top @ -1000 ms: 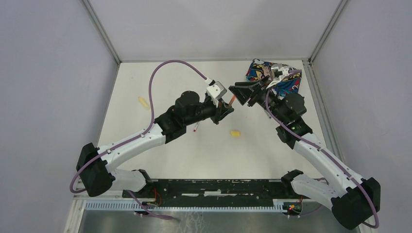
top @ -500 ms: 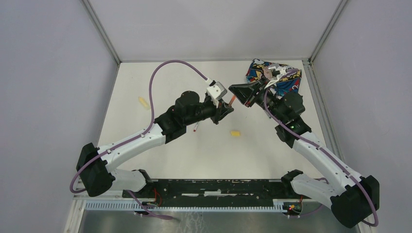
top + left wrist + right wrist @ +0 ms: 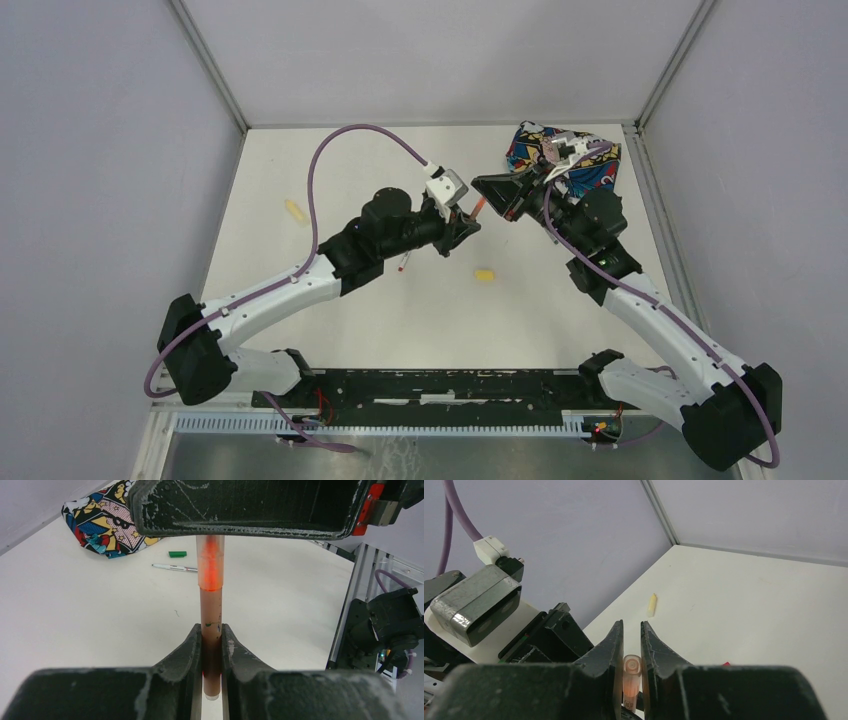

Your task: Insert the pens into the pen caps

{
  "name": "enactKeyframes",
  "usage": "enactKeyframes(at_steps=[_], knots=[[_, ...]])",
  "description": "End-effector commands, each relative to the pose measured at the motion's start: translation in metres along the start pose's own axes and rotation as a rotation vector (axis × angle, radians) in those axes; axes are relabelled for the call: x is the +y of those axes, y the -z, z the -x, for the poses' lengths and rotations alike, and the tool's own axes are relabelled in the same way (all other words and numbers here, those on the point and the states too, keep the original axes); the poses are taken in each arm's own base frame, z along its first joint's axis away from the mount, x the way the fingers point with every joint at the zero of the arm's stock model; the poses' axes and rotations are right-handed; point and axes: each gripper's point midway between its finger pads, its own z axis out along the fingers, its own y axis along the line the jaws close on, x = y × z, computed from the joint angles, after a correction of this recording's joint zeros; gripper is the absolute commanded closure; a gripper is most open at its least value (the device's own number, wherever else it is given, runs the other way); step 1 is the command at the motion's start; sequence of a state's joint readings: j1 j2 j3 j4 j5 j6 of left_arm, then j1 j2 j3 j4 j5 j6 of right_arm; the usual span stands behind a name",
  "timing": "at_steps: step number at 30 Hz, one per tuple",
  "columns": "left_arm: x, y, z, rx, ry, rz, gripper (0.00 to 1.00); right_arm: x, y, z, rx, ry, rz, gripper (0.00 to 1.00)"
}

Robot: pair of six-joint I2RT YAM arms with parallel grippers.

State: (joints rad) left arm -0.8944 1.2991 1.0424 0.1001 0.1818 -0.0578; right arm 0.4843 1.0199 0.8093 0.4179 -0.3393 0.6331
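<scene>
My left gripper point(image 3: 211, 635) is shut on the barrel of the orange pen point(image 3: 211, 615), holding it above the table and pointing toward the right arm. The translucent orange pen cap point(image 3: 210, 562) sits over the pen's far end. My right gripper point(image 3: 631, 625) is shut on that orange cap point(image 3: 631, 667), its fingers point(image 3: 245, 505) filling the top of the left wrist view. From above, both grippers meet at the pen point(image 3: 478, 208). A yellow pen point(image 3: 294, 210) lies far left, a yellow cap point(image 3: 485, 275) mid-table.
The comic-print pouch point(image 3: 565, 160) lies at the back right, behind the right gripper. A green cap point(image 3: 177, 554) and a whitish pen point(image 3: 175, 568) lie near it. Another whitish pen with a red end point(image 3: 403, 265) lies under the left arm.
The right gripper's jaws have closed in on the orange cap, and the right wrist has barely moved. The left arm has held still.
</scene>
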Motion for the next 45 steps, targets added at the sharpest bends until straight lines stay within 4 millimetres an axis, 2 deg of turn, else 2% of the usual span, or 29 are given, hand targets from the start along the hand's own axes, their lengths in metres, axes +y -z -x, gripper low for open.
enactKeyframes(at_steps=[1, 5, 9, 12, 15, 20, 25, 30, 37, 41, 45], knots=[[-0.004, 0.003, 0.058, -0.167, -0.032, -0.004, 0.98, -0.016, 0.006, -0.018, 0.079, 0.028, -0.076, 1.0], [-0.006, 0.0, 0.08, -0.207, -0.038, -0.014, 0.98, -0.024, 0.014, -0.033, 0.136, 0.038, -0.114, 1.0], [-0.007, -0.001, 0.099, -0.247, -0.052, -0.016, 0.98, -0.028, 0.024, -0.057, 0.169, -0.006, -0.116, 1.0], [-0.007, -0.003, 0.108, -0.266, -0.052, -0.015, 0.98, -0.029, 0.031, -0.072, 0.182, -0.032, -0.123, 1.0], [-0.007, -0.005, 0.115, -0.286, -0.051, -0.019, 0.98, -0.035, 0.041, -0.096, 0.219, -0.064, -0.148, 1.0], [-0.007, -0.007, 0.131, -0.335, -0.041, -0.013, 0.98, -0.034, 0.052, -0.138, 0.301, -0.092, -0.161, 1.0], [-0.005, -0.009, 0.142, -0.366, -0.047, -0.003, 0.98, -0.035, 0.072, -0.183, 0.369, -0.149, -0.174, 1.0], [-0.002, -0.01, 0.157, -0.403, -0.05, 0.013, 0.98, -0.034, 0.091, -0.218, 0.441, -0.158, -0.191, 1.0], [-0.001, -0.005, 0.174, -0.461, -0.037, 0.025, 0.98, -0.036, 0.115, -0.258, 0.52, -0.18, -0.206, 1.0], [0.001, -0.001, 0.182, -0.486, -0.036, 0.037, 0.98, -0.041, 0.128, -0.275, 0.571, -0.166, -0.223, 1.0], [0.002, 0.003, 0.188, -0.506, -0.026, 0.037, 0.98, -0.04, 0.131, -0.285, 0.598, -0.157, -0.211, 1.0]])
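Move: The left hand holds the orange pen, its upper end already inside the orange cap gripped by the right hand; that cap lies about 6 cm above the left hand, 3 cm ahead and 2 cm to its right. From the right hand, the pen is some 5 cm below, 2 cm back and 2 cm left. On the table roughly 27 cm below the left hand, the yellow cap lies 1 cm back and 4 cm right, the red-capped pen 6 cm ahead and 11 cm left. Both hands, keeping their grips, sink about 10 cm while the right presses the cap down onto the pen. ##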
